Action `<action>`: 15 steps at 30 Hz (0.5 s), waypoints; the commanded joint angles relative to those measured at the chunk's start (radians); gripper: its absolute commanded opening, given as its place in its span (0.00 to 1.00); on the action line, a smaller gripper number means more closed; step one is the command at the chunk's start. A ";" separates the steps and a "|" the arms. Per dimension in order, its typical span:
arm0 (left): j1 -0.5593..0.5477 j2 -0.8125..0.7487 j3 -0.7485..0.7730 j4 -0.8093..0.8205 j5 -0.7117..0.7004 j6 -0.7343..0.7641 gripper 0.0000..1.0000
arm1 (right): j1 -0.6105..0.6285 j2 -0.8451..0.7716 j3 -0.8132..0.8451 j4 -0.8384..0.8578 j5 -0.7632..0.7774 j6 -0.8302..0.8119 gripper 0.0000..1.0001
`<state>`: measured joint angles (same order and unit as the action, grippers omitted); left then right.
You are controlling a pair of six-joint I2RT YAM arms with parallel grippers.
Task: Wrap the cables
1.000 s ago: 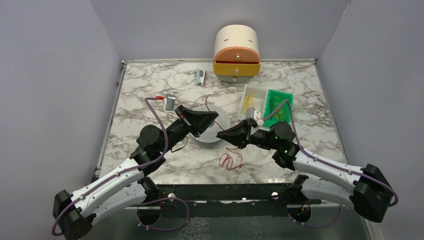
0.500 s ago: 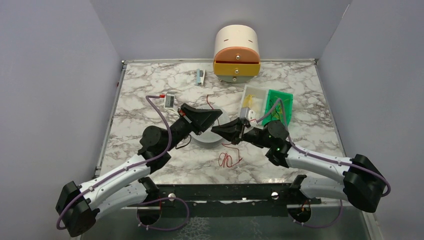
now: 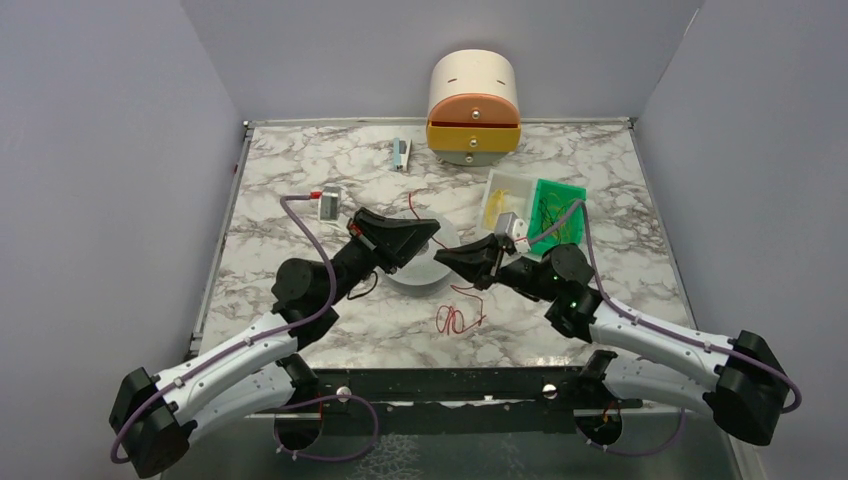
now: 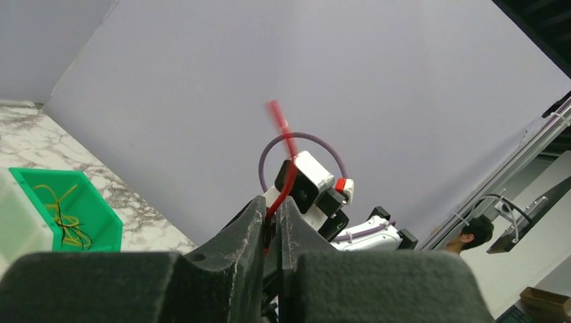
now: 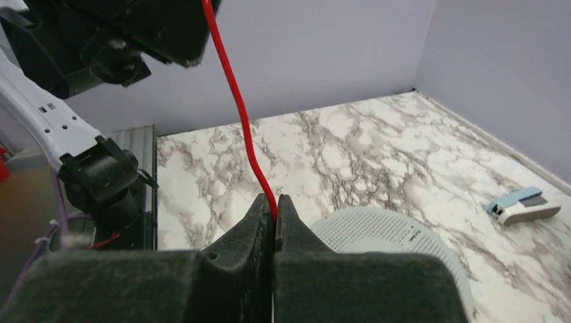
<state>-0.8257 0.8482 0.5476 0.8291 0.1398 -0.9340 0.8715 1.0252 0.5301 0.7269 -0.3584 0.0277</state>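
A thin red cable (image 3: 455, 320) lies in a small coil on the marble table (image 3: 300, 180) and rises from there to both grippers. My right gripper (image 3: 440, 257) is shut on the cable (image 5: 242, 128), which comes out of the tips (image 5: 275, 202) and climbs toward the left arm. Just above and left of it, my left gripper (image 3: 432, 230) hovers over a white round perforated device (image 3: 425, 272). In the left wrist view its jaws (image 4: 273, 205) stand a narrow gap apart. The cable (image 4: 288, 171) runs up through that gap, its free end blurred.
A green bin (image 3: 555, 205) of yellow and black wires and a white bin (image 3: 505, 190) sit at the right rear. A cream and orange drawer unit (image 3: 473, 95) stands at the back wall, a small blue-white object (image 3: 401, 153) beside it. A thin black wire (image 3: 365, 288) hangs from the left arm.
The right gripper pushed left toward the left gripper, then drew back right, still holding the cable. The left jaws went from pressed together to slightly apart.
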 commanded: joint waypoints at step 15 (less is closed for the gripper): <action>0.003 -0.162 -0.030 -0.111 -0.204 0.245 0.52 | 0.002 -0.115 0.054 -0.544 0.126 0.090 0.01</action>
<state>-0.8257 0.7334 0.5293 0.7826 0.0273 -0.7788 0.8715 0.9375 0.5323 0.3008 -0.3031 0.0868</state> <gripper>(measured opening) 0.486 0.030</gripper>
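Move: The red cable runs between my hands, its free end still in my left fingertips and a lower stretch pinched in my right. Its loose coil lies on the table, some 3 cm ahead, 5 cm right and 28 cm below my right hand; from my left, about 4 ahead, 5 right, 39 below. From my right hand the white reel is roughly 17 cm ahead, 5 left, and the white tray about 28 ahead, 17 right, both some 26 down. I let the cable's free end go, opening my left fingers from nearly shut to about half while that hand draws off some 3 cm left and slightly up, turning a little counter-clockwise. My right hand keeps its pinch on the cable and sinks about 7 cm towards the coil, easing slightly right and tipping its fingers downward. ##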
